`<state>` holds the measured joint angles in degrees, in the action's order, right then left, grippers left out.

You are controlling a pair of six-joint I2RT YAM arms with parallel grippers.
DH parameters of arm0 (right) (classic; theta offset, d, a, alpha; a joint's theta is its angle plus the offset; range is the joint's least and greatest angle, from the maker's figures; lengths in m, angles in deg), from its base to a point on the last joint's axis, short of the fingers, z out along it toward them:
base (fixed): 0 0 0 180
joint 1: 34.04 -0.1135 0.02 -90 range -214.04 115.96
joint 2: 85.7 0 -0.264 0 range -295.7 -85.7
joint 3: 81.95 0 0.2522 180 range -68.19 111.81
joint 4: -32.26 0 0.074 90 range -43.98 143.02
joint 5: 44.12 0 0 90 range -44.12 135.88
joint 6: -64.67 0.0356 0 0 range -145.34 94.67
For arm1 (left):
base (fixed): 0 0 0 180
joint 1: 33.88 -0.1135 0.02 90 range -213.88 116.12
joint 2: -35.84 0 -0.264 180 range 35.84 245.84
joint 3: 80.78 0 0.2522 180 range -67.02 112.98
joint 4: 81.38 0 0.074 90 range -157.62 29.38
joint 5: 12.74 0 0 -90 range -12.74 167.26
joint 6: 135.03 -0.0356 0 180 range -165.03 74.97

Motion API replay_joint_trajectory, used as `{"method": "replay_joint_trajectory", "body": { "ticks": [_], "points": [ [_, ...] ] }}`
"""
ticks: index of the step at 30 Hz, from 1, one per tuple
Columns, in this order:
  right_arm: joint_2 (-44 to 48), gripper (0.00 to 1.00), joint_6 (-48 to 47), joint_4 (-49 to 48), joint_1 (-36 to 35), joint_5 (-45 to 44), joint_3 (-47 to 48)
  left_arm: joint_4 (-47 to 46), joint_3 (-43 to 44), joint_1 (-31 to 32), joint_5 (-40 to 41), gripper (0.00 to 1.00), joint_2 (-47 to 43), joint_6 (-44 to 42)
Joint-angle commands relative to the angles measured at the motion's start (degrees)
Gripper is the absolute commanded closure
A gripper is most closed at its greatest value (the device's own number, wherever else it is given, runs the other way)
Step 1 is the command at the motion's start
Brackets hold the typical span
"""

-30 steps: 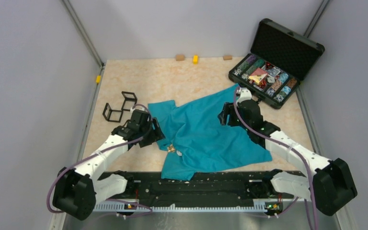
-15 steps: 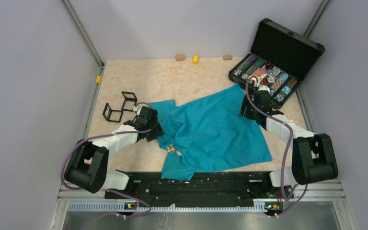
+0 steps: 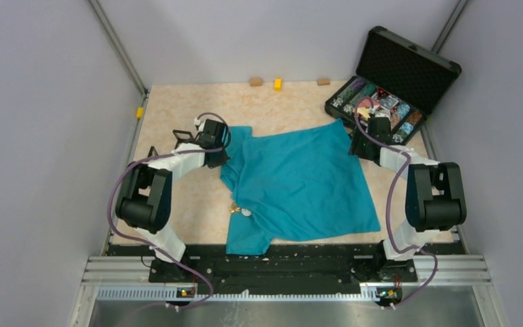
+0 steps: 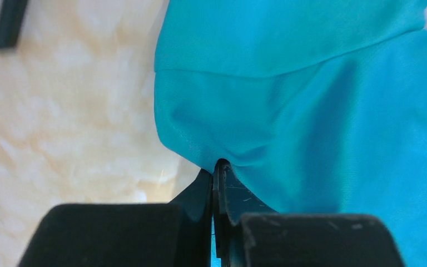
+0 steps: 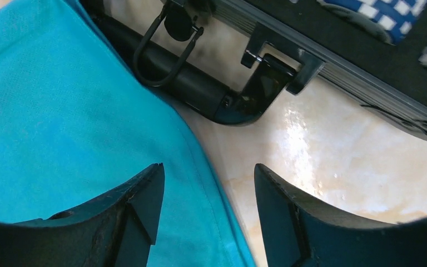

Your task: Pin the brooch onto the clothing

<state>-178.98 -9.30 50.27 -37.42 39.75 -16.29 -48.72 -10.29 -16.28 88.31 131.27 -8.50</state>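
The teal clothing [image 3: 299, 178] lies spread on the table. My left gripper [image 3: 220, 157] is at its left edge, by the sleeve. In the left wrist view that gripper [image 4: 218, 164] is shut on a pinched fold of the clothing [image 4: 311, 111]. My right gripper [image 3: 362, 146] hovers at the shirt's far right corner, beside the case. Its jaws [image 5: 208, 167] stand open over the hem of the clothing [image 5: 61, 111], with nothing between them. The brooch [image 3: 234, 208] is a tiny brownish speck at the collar beside the white label [image 3: 246, 212], too small for detail.
An open black case [image 3: 408, 68] of multicoloured trinkets stands at the back right, its handle [image 5: 200, 94] just beyond my right fingers. Black wire frames [image 3: 180, 136] lie left of the shirt. Small blocks [image 3: 277, 84] sit along the back wall.
My left gripper has shut on the shirt's left edge and pulled it away from me. The right gripper has moved out to the far right corner. The shirt lies flatter.
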Motion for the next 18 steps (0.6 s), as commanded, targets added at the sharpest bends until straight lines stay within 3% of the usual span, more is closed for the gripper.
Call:
{"method": "replay_joint_trajectory", "body": {
  "ticks": [1, 8, 10, 13, 14, 18],
  "points": [
    [-3.5, 0.39, -3.2, -0.3, 1.3, 6.6, 3.8, 3.1, 9.5, -0.7, 2.7, 1.0, 4.2, -9.0],
    [-9.0, 0.46, -4.3, 1.7, 1.4, 9.5, 6.6, 4.6, 13.1, -1.5, 3.2, 1.0, 7.4, -11.9],
    [-10.2, 0.59, -4.3, 2.6, 1.4, 9.9, 7.5, 4.6, 13.3, -2.0, 3.3, 1.0, 7.5, -12.3],
    [-9.7, 0.94, -3.7, 3.5, 1.4, 8.3, 7.3, 5.3, 13.8, -3.2, 4.2, 1.0, 7.8, -13.0],
    [-8.8, 1.0, -3.4, 3.8, 1.4, 6.8, 7.1, 5.7, 14.3, -3.6, 4.8, 1.0, 7.9, -13.2],
    [-0.9, 1.0, -3.9, 2.3, 1.4, -1.3, 5.0, 7.1, 15.7, -5.5, 9.4, 1.0, 7.8, -14.7]
  ]
}}
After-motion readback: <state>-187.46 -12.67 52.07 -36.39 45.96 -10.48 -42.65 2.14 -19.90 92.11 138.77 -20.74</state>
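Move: The right hand's open fingers straddle the clothing's right edge, which lies about 1 cm ahead, 1 cm left and 3 cm below. The case handle is roughly 7 cm ahead of that hand, about level sideways. The left hand already grips the clothing's upper-left edge and takes it towards bare table by the far black frame, about 9 cm ahead and 16 cm left. The gold brooch lies some 17 cm back and 5 cm right of the left hand. Down about 2.5 cm and slightly forward goes the right hand onto the clothing's right edge, its fingers then closing to pinch the edge beside the case handle. Keeping its grip, the left hand drags its edge forward about 4.5 cm, lifting some 2 cm, then dips a little and pulls left about 3 cm towards the black frame, rolling some 10 degrees. ##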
